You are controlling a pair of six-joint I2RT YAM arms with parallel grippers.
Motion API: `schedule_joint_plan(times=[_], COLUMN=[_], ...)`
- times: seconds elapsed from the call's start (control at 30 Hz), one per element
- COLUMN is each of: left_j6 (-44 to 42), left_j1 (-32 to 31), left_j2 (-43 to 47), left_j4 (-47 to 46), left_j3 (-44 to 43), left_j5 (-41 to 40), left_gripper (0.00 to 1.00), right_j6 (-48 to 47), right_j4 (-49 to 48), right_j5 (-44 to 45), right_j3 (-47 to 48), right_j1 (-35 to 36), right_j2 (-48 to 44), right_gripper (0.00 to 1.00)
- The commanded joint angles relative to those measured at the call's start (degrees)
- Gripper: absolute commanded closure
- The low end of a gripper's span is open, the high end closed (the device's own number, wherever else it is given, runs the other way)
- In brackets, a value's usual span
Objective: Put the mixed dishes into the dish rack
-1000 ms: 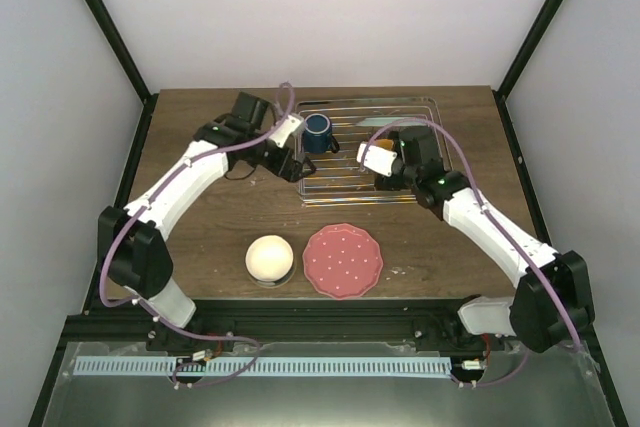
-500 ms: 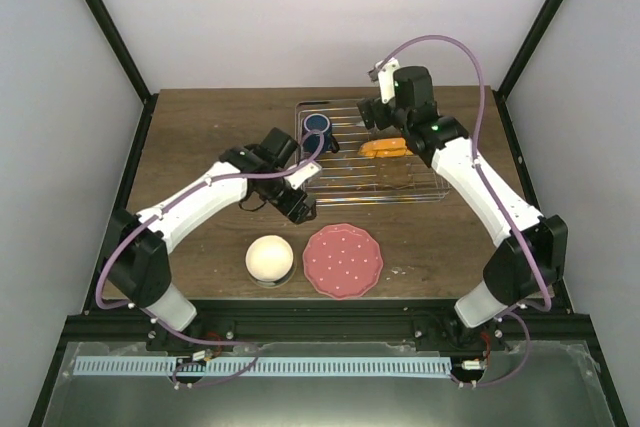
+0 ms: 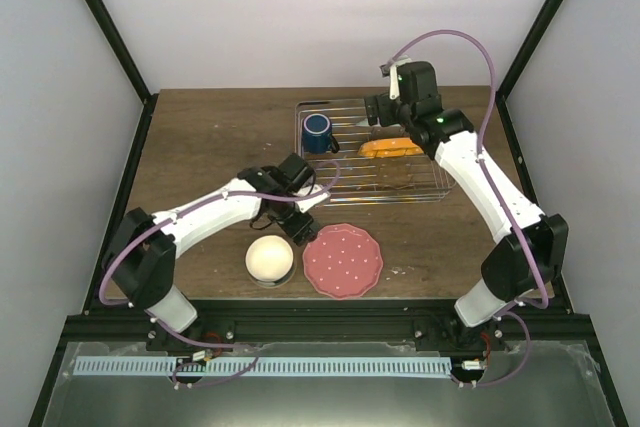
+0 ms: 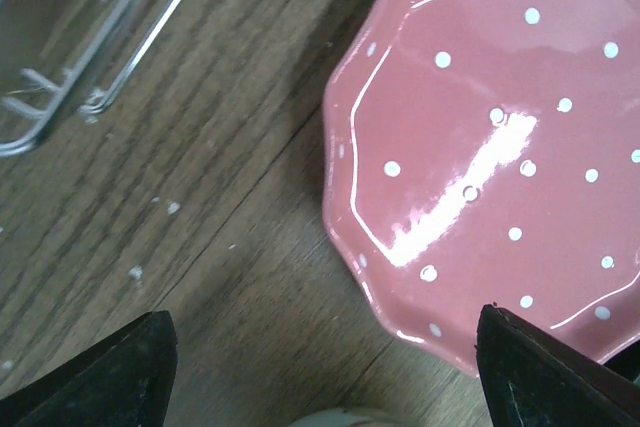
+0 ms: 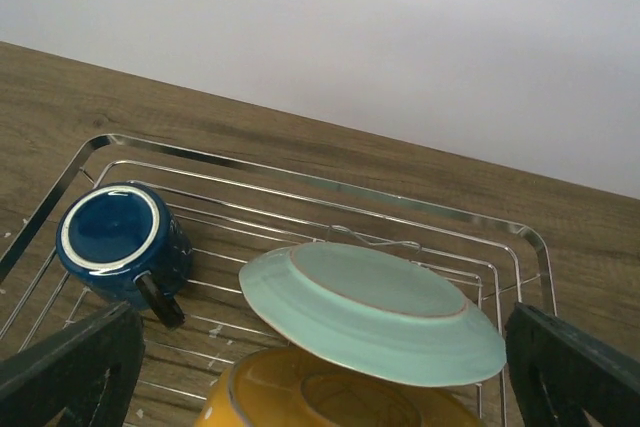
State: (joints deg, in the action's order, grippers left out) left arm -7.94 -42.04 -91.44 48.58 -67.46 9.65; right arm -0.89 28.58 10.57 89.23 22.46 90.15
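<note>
The chrome dish rack [image 3: 420, 187] stands at the far middle-right of the table. In it are the dark blue mug [image 3: 318, 132] at its far left, also seen in the right wrist view [image 5: 112, 237], a mint-green plate [image 5: 370, 312] tilted with its underside showing, and an orange bowl's underside [image 3: 392, 147] in front of it. My right gripper [image 3: 378, 112] is open and empty above the rack's far edge. The cream-white bowl [image 3: 269, 258] and the scalloped pink-red dotted plate [image 3: 343, 260] lie on the near table. My left gripper [image 3: 303, 227] is open and empty just above the table at the plate's [image 4: 500, 147] left rim.
The rack's near-left corner [image 4: 90, 97] shows at the top left of the left wrist view. A sliver of the cream bowl [image 4: 345, 417] shows between the left fingers. White walls and black frame posts bound the wooden table [image 3: 200, 147].
My left gripper has moved from the mug at the rack to the near gap between the bowl and the pink plate. My right gripper has risen to the rack's far edge.
</note>
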Motion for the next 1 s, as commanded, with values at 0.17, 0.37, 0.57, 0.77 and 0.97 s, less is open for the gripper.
schedule_joint_plan(times=[0.17, 0.37, 0.57, 0.77, 0.97], left_j6=[-0.6, -0.7, -1.4, -1.4, -1.4], left_j1=[-2.3, -2.3, -2.8, -3.4, -3.5], left_j2=[-4.8, -8.5, -12.3, -14.0, -14.9], left_j4=[-7.0, -9.5, -10.7, -11.5, -11.6], left_j3=[2.9, 3.1, 2.8, 2.9, 2.5], left_j5=[0.8, 2.8, 3.7, 3.8, 4.2], left_gripper=[0.14, 0.14, 0.22, 0.34, 0.63], right_j6=[1.9, 1.7, 0.8, -0.4, -1.2], right_j4=[3.1, 3.6, 3.9, 2.7, 2.2], right_j5=[-2.0, -2.0, -0.9, -0.6, -0.9], right_j3=[3.5, 2.9, 2.1, 1.2, 0.8], right_j1=[-0.1, -0.1, -0.1, -0.1, -0.1], right_j2=[-2.5, -3.2, -3.5, -4.0, -3.7], right_gripper=[0.00, 0.00, 0.00, 0.00, 0.00])
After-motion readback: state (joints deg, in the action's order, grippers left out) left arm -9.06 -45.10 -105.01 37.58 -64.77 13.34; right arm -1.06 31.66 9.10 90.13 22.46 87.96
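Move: The pink plate's middle lies about 10 cm to the right of the left hand and 6 cm nearer the base, some 9 cm below. The cream bowl stands on the other side, roughly 7 cm left and 6 cm back from that hand; the dish rack's middle is some 20 cm ahead and 16 cm right. From the right hand, high by the rack, the plate is about 28 cm back, 13 cm left and 30 cm lower. The pink plate's far-left rim is what the left hand sinks to: it goes down about 8 cm, fingers pointing steeply down, easing some 3 cm right over the rim and stopping low. One finger comes to the wood side, the other over the plate, and late in the descent they close to about half their opening with the rim between them, not yet shut on it. ##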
